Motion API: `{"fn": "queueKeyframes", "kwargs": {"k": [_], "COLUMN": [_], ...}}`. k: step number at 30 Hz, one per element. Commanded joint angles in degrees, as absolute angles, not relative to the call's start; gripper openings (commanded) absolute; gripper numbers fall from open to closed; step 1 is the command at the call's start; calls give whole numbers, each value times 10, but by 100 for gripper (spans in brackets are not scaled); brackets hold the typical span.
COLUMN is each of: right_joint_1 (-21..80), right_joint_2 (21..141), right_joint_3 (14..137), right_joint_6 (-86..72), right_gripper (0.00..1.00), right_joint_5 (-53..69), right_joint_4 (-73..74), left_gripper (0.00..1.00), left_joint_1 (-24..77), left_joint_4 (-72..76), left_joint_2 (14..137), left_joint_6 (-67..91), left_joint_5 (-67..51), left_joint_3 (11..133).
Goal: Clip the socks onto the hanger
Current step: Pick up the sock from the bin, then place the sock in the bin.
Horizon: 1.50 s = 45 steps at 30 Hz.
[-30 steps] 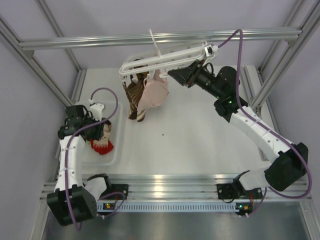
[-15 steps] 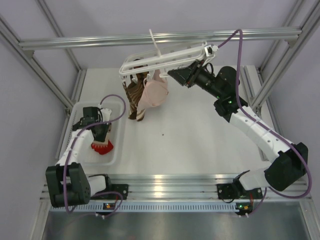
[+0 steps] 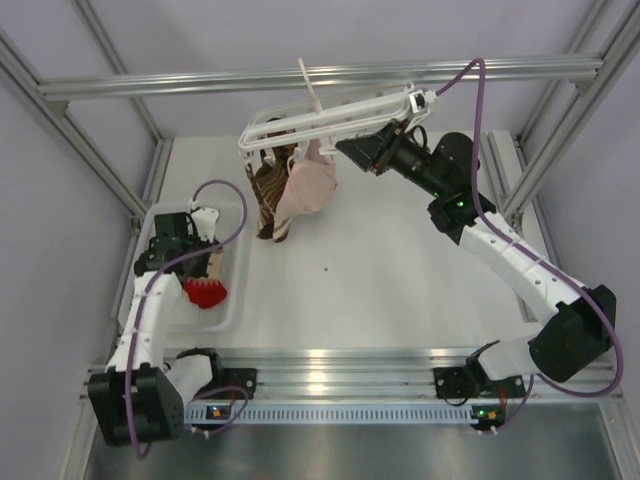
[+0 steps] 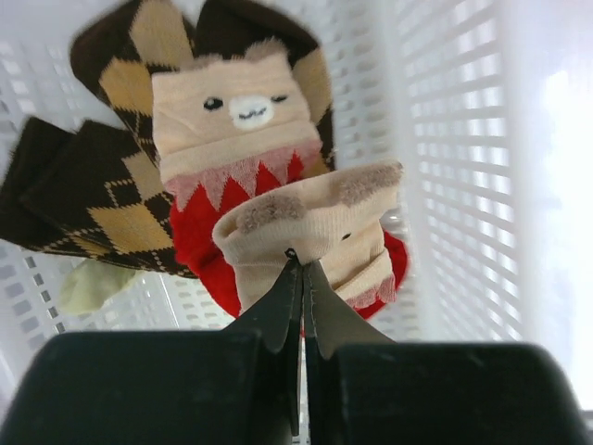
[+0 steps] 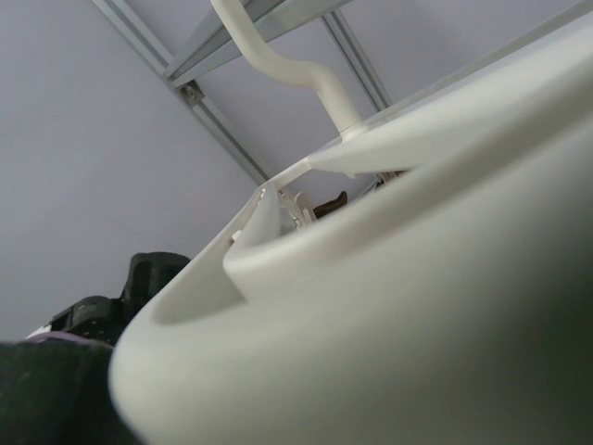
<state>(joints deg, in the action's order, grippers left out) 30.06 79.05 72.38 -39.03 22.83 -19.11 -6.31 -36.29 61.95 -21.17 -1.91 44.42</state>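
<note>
A white hanger is held up at the back, and my right gripper is shut on its right frame. A brown striped sock and a pale pink sock hang from its clips. In the right wrist view the hanger fills the frame and hides the fingers. My left gripper is down in the white basket, over a red sock. Its jaws are shut, pinching the beige cuff of that red sock. Behind it lie a second red sock with a bear face and a brown argyle sock.
The basket's slatted wall rises close on the right of my left gripper. An aluminium rail crosses above the hanger's hook. Frame posts stand at both sides of the white table.
My left arm moved a little lower in the basket and its jaws went from open to shut on the sock's cuff. The right arm and hanger have not moved.
</note>
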Motion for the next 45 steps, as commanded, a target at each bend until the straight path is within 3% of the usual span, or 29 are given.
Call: {"fn": "queueKeyframes", "kwargs": {"k": [1,8,9,12,19,22,27,30,36,45], "right_joint_1": [294,294,293,294,294,294,294,293,293,258], "right_joint_2": [785,780,780,780,788,788,786,782,779,770], "right_joint_3": [727,717,718,719,724,723,717,714,715,710], "right_joint_6": [-383,-380,-380,-376,-381,-377,-372,-367,-345,-337], "right_gripper": [0,0,0,0,0,0,0,0,0,0], "right_joint_5": [240,245,245,249,254,256,262,264,278,270], "right_joint_4": [-194,-204,-204,-208,-218,-219,-221,-217,-209,-203], "left_gripper": [0,0,0,0,0,0,0,0,0,0], "left_joint_1": [-62,-62,-62,-62,-60,-7,219,285,340,340], "left_joint_4": [-422,-431,-412,-293,-162,-148,-155,-135,-34,-49], "left_joint_2": [535,378,361,305,400,459,512,539,556,615], "left_joint_6": [-207,-216,-215,-160,-78,-81,-188,-233,-339,-364], "left_joint_5": [-108,-314,-390,-458,-561,-527,-333,-266,-206,-179], "left_joint_3": [504,577,581,563,596,628,652,656,617,659]}}
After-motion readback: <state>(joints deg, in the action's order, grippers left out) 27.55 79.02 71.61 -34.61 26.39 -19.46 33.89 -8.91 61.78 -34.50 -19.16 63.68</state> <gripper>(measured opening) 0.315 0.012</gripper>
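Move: The left hand, already gripping the bear sock just over the bin, has the hanger's free clip beside the right hand to reach: some 31 cm to its right, 11 cm ahead and 30 cm higher. The pink item hangs about 26 cm right, 9 cm ahead and 19 cm up; the striped sock about 18 cm right, 10 cm ahead and 19 cm up. From the right hand that clip is level fore and aft, roughly 6 cm left and 3 cm below. Up first and fast, the left hand lifts the pinched sock out of the bin, rising about 26 cm while swinging right and drawing back, then carries it on right to about 28 cm in all and finally eases forward towards the hanger's free clip. Its wrist tips up and turns clockwise until the shut fingers point forward-right, almost level. The right hand keeps holding the hanger. ##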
